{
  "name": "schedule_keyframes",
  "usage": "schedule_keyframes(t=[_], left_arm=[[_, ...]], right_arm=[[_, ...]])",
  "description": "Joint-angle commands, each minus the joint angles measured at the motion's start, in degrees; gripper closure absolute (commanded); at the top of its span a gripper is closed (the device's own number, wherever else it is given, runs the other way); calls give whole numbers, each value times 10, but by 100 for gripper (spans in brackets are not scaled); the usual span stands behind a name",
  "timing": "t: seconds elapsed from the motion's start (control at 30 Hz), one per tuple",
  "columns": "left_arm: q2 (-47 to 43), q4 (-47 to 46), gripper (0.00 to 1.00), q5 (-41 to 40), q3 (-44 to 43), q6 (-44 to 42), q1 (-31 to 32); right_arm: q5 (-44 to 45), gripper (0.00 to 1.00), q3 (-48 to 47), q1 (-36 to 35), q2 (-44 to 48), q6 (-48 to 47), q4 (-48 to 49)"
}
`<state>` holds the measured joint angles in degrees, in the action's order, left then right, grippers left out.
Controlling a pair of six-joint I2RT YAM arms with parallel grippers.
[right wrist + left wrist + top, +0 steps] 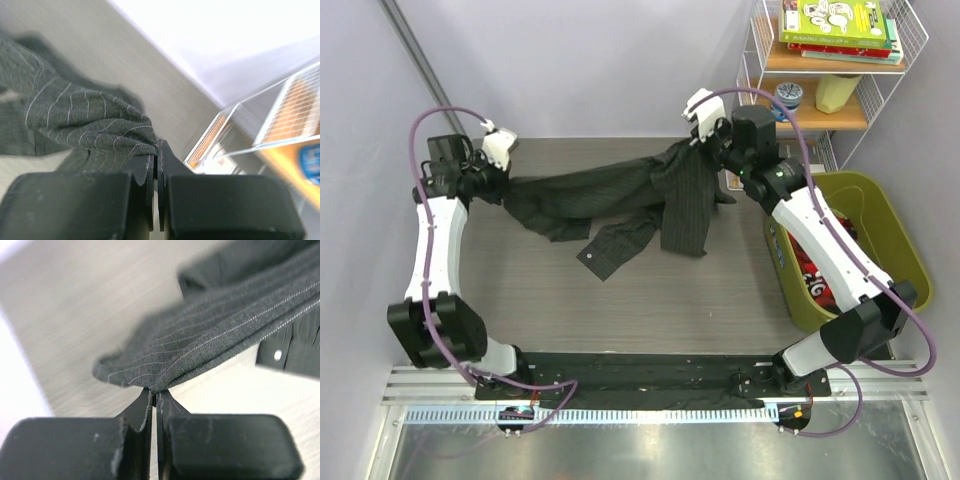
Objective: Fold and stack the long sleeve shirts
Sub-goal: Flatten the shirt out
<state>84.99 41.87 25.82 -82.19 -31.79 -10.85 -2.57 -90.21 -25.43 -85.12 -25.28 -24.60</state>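
One dark pinstriped long sleeve shirt point(620, 200) hangs stretched between my two grippers over the far part of the table, sagging in the middle with a sleeve cuff point(605, 250) lying on the table. My left gripper point(505, 185) is shut on the shirt's left edge; in the left wrist view the cloth point(210, 335) is pinched at the fingertips of that gripper point(154, 390). My right gripper point(705, 150) is shut on the shirt's right edge; in the right wrist view the cloth point(85, 122) bunches at the tips of that gripper point(156, 145).
An olive-green bin point(865, 250) with red items stands at the table's right edge. A white wire shelf point(840, 70) with books, a cup and a tin stands at the back right. The wall runs close behind the table.
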Motion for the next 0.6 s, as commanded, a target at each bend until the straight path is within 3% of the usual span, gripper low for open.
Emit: schedule_keyframes(t=[0.0, 0.27, 0.4, 0.57], left_arm=[[-107, -47, 100, -31, -39, 90, 0], [-288, -109, 100, -111, -68, 154, -2], [-388, -136, 100, -125, -92, 170, -1], [-452, -151, 100, -140, -125, 183, -1]], right_arm=[[5, 99, -121, 3, 27, 9, 14], [-24, 99, -222, 2, 110, 63, -27], [-31, 99, -323, 2, 143, 91, -52], [-40, 99, -413, 3, 171, 113, -41]])
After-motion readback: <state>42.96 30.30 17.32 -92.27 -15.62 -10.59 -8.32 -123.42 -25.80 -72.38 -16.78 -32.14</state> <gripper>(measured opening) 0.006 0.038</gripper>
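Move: The shirt is already pinched in both hands, its middle some 24 cm to the right of the left hand, 3 cm back and 12 cm below. From the right hand that middle is about 20 cm left, 5 cm back and 22 cm below. From the same hand, the buttoned cuff on the table is roughly 23 cm left, 8 cm back and 31 cm down; the wire shelf is about 15 cm ahead, 24 cm right and level. Both hands keep their pinch, lift the shirt some 30 cm, draw back 15 to 20, fingers tipping up. ##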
